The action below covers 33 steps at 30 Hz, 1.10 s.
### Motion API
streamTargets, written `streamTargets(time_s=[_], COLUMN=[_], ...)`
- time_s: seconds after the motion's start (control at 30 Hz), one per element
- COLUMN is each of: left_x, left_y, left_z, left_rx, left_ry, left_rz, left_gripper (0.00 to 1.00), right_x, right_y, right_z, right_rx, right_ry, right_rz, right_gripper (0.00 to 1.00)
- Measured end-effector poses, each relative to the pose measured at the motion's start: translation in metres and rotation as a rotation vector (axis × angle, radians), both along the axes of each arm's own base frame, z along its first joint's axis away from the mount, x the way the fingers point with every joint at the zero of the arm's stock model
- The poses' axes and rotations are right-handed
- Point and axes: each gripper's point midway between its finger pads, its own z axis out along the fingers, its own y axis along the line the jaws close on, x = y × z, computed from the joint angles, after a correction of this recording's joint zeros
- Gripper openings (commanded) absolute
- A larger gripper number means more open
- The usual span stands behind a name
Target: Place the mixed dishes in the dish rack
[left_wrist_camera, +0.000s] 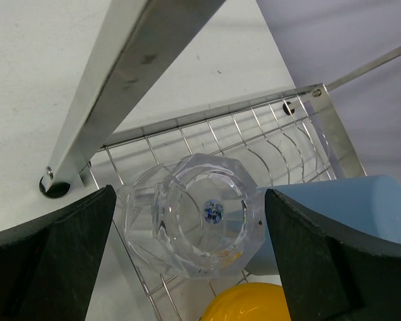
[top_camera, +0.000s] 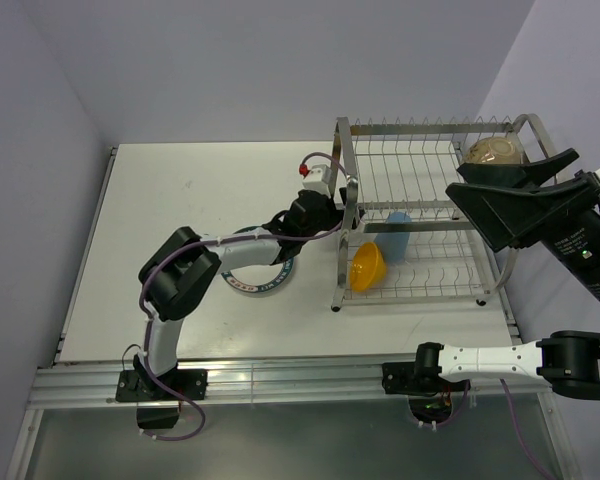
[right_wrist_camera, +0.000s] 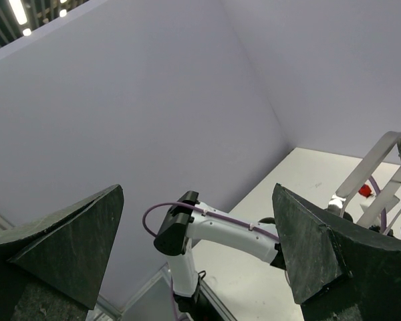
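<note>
The silver wire dish rack [top_camera: 420,128] stands at the right of the table. A clear glass [left_wrist_camera: 194,214] lies on its side on the lower tier's wires. My left gripper [left_wrist_camera: 190,257] is open around it, with a gap at each finger. Beside the glass on the same tier are a light blue tumbler [left_wrist_camera: 351,210] [top_camera: 397,235] and a small orange bowl [left_wrist_camera: 254,304] [top_camera: 367,267]. A beige bowl [top_camera: 495,152] sits on the upper tier. A white plate with a teal rim [top_camera: 272,280] lies on the table, partly under the left arm. My right gripper [top_camera: 470,190] [right_wrist_camera: 197,254] hangs open and empty, high above the rack's right end.
The rack's slanted steel post [left_wrist_camera: 134,73] crosses just above the left gripper, its foot [left_wrist_camera: 53,184] on the table. The rack's curved handle [right_wrist_camera: 381,167] shows at the right of the right wrist view. Walls close in behind and to the right of the rack.
</note>
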Motion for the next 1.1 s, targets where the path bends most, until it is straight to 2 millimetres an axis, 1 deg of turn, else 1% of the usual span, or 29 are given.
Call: streamTargets(time_s=[0.13,0.23,0.37,0.57,0.67,0.73,0.8,0.87,0.97,1.07,1.1], left_x=[-0.002,-0.003,-0.004,-0.012,-0.017,-0.022,-0.027,-0.031,-0.037,-0.046,-0.050], left_y=[0.002,0.003,0.004,0.014,0.026,0.041,0.061,0.084,0.121,0.155,0.167], left_z=[0.006,0.018,0.028,0.028,0.029,0.031,0.034,0.044,0.069,0.099,0.104], left_rx=[-0.011,-0.033,-0.056,-0.060,-0.062,-0.069,-0.075,-0.088,-0.098,-0.138,-0.149], left_ry=[-0.009,-0.028,-0.048,-0.047,-0.042,-0.036,-0.029,-0.030,-0.023,0.007,0.044], left_rz=[0.000,-0.001,-0.002,-0.003,0.009,0.025,0.055,0.096,0.192,0.290,0.326], left_gripper=[0.99,0.99,0.99,0.99,0.99,0.99,0.99,0.99,0.99,0.95,0.92], right_x=[0.000,0.000,0.000,0.001,0.001,0.001,0.001,0.001,0.003,0.005,0.006], right_y=[0.001,0.002,0.002,0.004,0.004,0.004,0.003,0.002,0.001,0.001,0.001], right_z=[-0.001,-0.002,-0.002,-0.005,-0.006,-0.007,-0.008,-0.009,-0.011,-0.015,-0.015], right_rx=[-0.003,-0.005,-0.005,-0.015,-0.018,-0.018,-0.020,-0.021,-0.023,-0.044,-0.051], right_ry=[0.001,0.001,0.001,0.004,0.005,0.005,0.005,0.008,0.013,0.025,0.029], right_rz=[0.001,0.001,0.001,0.001,0.001,0.001,0.000,-0.003,-0.015,-0.028,-0.032], right_gripper=[1.00,1.00,1.00,1.00,1.00,1.00,1.00,1.00,1.00,1.00,1.00])
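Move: The left gripper stands open at the rack's left side, the just-released clear glass lying at its tips, some 2 cm ahead, 2 cm right and 4 cm below. The plate, still on the table, is about 22 cm to this hand's left, 10 cm back and 14 cm below. In the rack, the blue cup lies roughly 12 cm right and 5 cm back, the yellow bowl 7 cm right and 12 cm back, both about 8 cm lower. From the right gripper the plate lies some 29 cm left, 18 cm ahead and 61 cm down. Keep the left fingers wide open and lift them about 3 cm off the glass. Then sweep left out of the rack's side and across the table towards the space above the plate, slowly at first and then fast, some 15 cm in all, climbing to about 10 cm above the start and easing a little back. Turn the hand counter-clockwise roughly 15 degrees during the sweep. ##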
